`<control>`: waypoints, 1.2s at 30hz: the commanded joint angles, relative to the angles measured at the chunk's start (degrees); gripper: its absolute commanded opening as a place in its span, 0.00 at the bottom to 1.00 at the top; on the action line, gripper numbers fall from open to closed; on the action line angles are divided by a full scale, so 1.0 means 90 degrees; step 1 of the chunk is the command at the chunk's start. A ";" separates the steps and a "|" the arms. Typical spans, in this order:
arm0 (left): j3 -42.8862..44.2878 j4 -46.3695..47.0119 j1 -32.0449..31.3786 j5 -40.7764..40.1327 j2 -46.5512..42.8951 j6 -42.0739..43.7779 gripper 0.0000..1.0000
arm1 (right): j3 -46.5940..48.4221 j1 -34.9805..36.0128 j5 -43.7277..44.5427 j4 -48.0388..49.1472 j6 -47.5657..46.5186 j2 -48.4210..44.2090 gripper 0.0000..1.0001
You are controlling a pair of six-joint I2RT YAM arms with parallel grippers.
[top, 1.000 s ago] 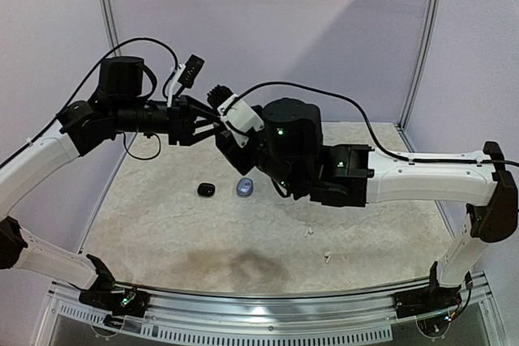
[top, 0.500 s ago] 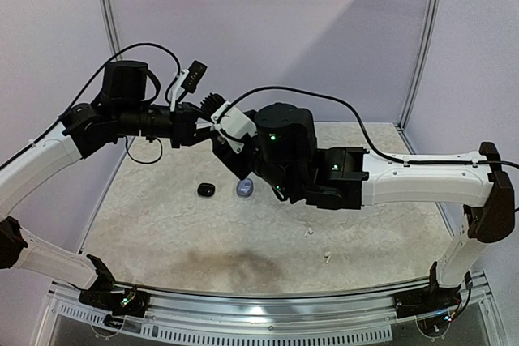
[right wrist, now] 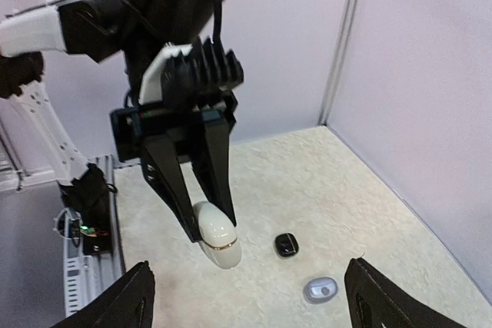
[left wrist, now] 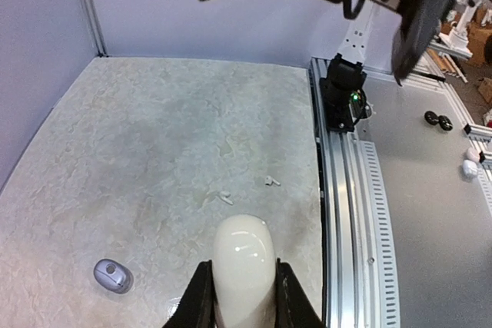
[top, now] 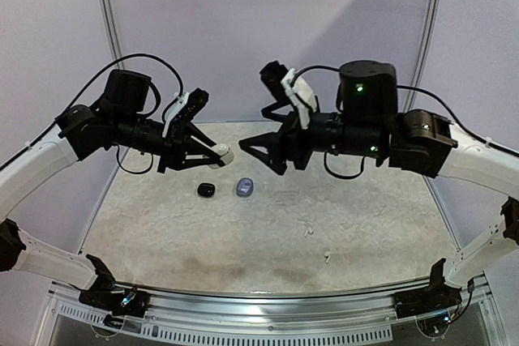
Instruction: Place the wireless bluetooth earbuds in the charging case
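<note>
My left gripper (top: 212, 156) is shut on a cream-white charging case (top: 221, 154), held in the air above the mat. The left wrist view shows the case (left wrist: 243, 255) pinched between both fingers. Its lid looks closed along a gold seam (right wrist: 217, 244). My right gripper (top: 253, 151) faces it from the right, a short gap away, open and with nothing in it; its fingers (right wrist: 136, 297) frame the bottom of the right wrist view. Two white earbuds (top: 308, 232) (top: 327, 258) lie on the mat near the front right; both earbuds (left wrist: 224, 197) (left wrist: 272, 182) also show in the left wrist view.
A small black case (top: 206, 190) and a blue-grey case (top: 245, 186) sit on the mat below the grippers. The mat (top: 162, 224) ends at a metal rail (top: 259, 307) along the front. Booth walls close the back and sides.
The two grippers were together over the mat's back. The left one has shut on the cream case. The right one has opened and drawn back to the right.
</note>
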 commanded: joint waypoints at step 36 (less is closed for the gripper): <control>-0.0150 -0.0448 -0.0095 0.1192 -0.0207 0.0256 0.00 | 0.0554 -0.0357 -0.2668 -0.0276 0.0585 0.1322 0.00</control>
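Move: The white charging case is in the left fingertips already, some 1 cm to the right of that hand's point. From the open, empty right hand it lies about 6 cm to the left, 1 cm ahead and 6 cm lower. On the table, some 38 cm below the right hand, are the blue case, about 19 cm ahead and 6 cm left, and the black case, about 18 cm ahead and 19 cm left. The right hand sinks about 6 cm and comes some 5 cm left and a little back onto the free side of the white case, its wrist turning counter-clockwise and tipping down, while its wide-open fingers close until they pinch the case opposite the left hand's grip. The left hand keeps its hold and brings the case about 4 cm back towards the robot, quickly at first and then creeping, with a clockwise turn of some 10 degrees. ##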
